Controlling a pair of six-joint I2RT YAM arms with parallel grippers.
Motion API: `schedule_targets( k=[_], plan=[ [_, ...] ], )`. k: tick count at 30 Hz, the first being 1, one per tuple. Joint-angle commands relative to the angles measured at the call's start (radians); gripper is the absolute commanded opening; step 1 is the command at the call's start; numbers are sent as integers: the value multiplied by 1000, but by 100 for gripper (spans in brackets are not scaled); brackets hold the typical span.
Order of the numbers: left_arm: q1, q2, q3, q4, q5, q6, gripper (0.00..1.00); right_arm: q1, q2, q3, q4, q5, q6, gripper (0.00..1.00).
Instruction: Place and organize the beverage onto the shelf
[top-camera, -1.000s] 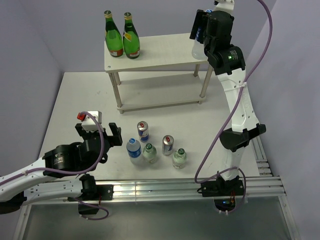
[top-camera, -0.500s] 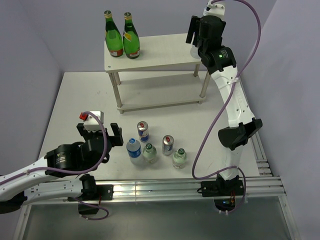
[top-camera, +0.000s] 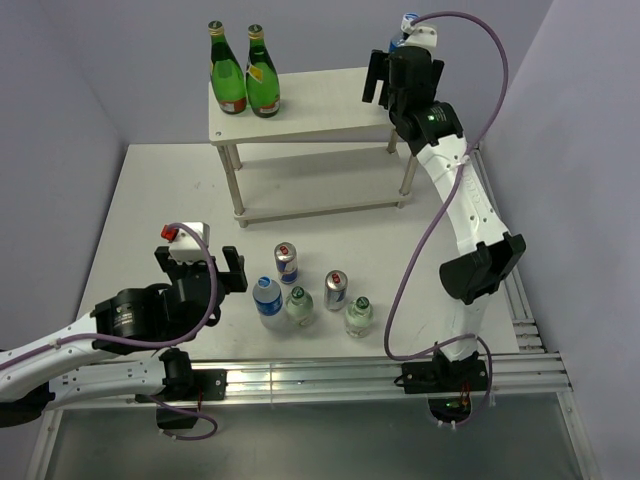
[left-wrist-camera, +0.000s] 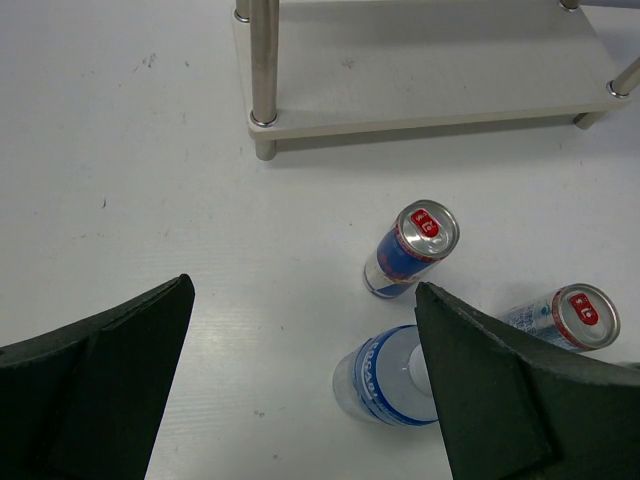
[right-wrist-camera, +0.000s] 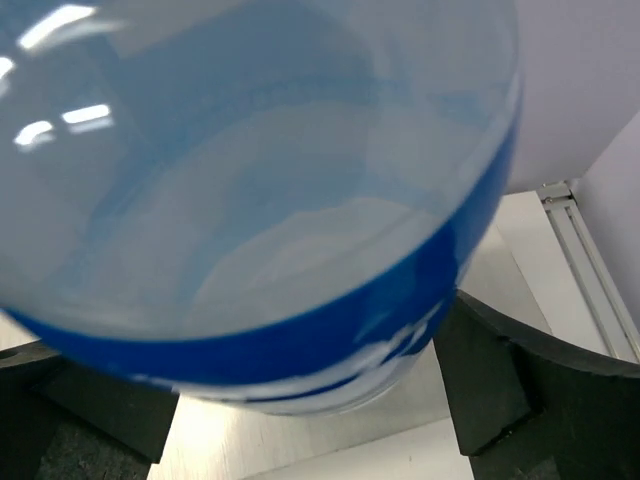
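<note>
The shelf (top-camera: 310, 100) stands at the back. A tall blue-labelled water bottle (top-camera: 407, 20) stands upright on its top board's right end and fills the right wrist view (right-wrist-camera: 250, 200). My right gripper (top-camera: 388, 78) is open, a finger on either side of that bottle's base (right-wrist-camera: 310, 400). On the table in front stand two slim cans (top-camera: 286, 262) (top-camera: 336, 289), a second water bottle (top-camera: 266, 298) and two green-capped bottles (top-camera: 299, 305) (top-camera: 358, 316). My left gripper (top-camera: 197, 265) hangs open and empty left of them; its view shows both cans (left-wrist-camera: 412, 248) and the water bottle (left-wrist-camera: 395, 375).
Two green glass bottles (top-camera: 228, 80) (top-camera: 262, 80) stand on the top board's left end. The shelf's lower board (left-wrist-camera: 420, 80) and a metal post (left-wrist-camera: 264, 60) lie beyond the cans. A rail runs along the table's near edge (top-camera: 350, 375).
My right arm has shifted left over the shelf's right end and its jaws have spread wide around the water bottle. The left arm has barely moved.
</note>
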Motion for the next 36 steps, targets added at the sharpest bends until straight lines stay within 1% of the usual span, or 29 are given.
schedule_targets(
  k=[1,9,14,17,18,20,21,22,23,24,25,26,27,28,29,30,31,32,33,35,36],
  plan=[
    [-5,1,-4,23,-9,19,99,-1,-92,-39,54,-41,4,100],
    [-5,10,-3,18,-20,17,99,4,-159,-94,35,-75,4,100],
    [-5,14,-1,11,-32,10,99,13,-235,-200,30,-83,13,100],
    [-5,16,-3,20,-40,16,99,38,-321,-283,18,-72,33,100],
    [-5,17,-4,23,-43,19,99,47,-380,-313,19,-64,44,100],
    [-5,42,6,3,-53,7,99,93,-452,-423,33,-44,57,100],
    [-8,53,20,-26,-59,-6,99,113,-532,-466,44,-32,71,100],
    [-14,63,25,-28,-59,-10,99,160,-573,-555,51,-23,80,100],
    [-40,76,26,-23,-50,-3,99,188,-656,-601,62,-12,97,100],
    [-60,83,28,-22,-43,-1,99,217,-696,-647,65,-3,111,100],
    [-84,102,31,-28,-29,-22,99,276,-738,-739,65,3,120,100],
    [-124,114,36,-34,14,-32,99,306,-811,-784,58,26,142,100],
    [-138,145,37,-57,37,-73,99,337,-848,-869,51,36,156,100],
    [-150,160,36,-69,63,-100,99,381,-885,-914,48,40,169,100],
    [-172,175,31,-77,97,-130,99,400,-955,-954,39,36,197,100],
    [-185,186,27,-85,100,-198,99,412,-988,-1029,38,28,211,100],
    [-210,203,22,-94,95,-234,99,421,-1020,-1065,38,16,218,100],
    [-274,209,22,-106,86,-274,99,438,-1070,-1094,30,11,232,100],
    [-306,215,25,-121,59,-347,99,443,-1091,-1140,24,10,238,100],
    [-392,235,40,-175,37,-416,99,446,-1135,-1174,3,8,245,100],
    [-408,254,42,-193,22,-473,99,447,-1146,-1194,-4,8,245,100]
  ],
)
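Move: On the upper shelf's right end, the shelved water bottle stands between the right hand's already opened fingers. The right can stands about 33 cm back, 12 cm left and 35 cm below that hand; the right green-capped bottle is some 5 cm nearer the base and 5 cm right of that can. From the left hand, the left water bottle is about 10 cm right, 1 cm back and 18 cm down; the left can stands 9 cm beyond it and 3 cm farther right, the left green-capped bottle 7 cm to its right and 1 cm nearer. Backing off the shelved bottle with fingers wide open, the right hand eases out slowly, then sweeps back some 29 cm towards the right can, dipping about 8 cm near the end and turning roughly 20 degrees counter-clockwise. Late on, the open left hand swings right and back and sinks, about 12 cm in all, towards the left water bottle, turning clockwise. ##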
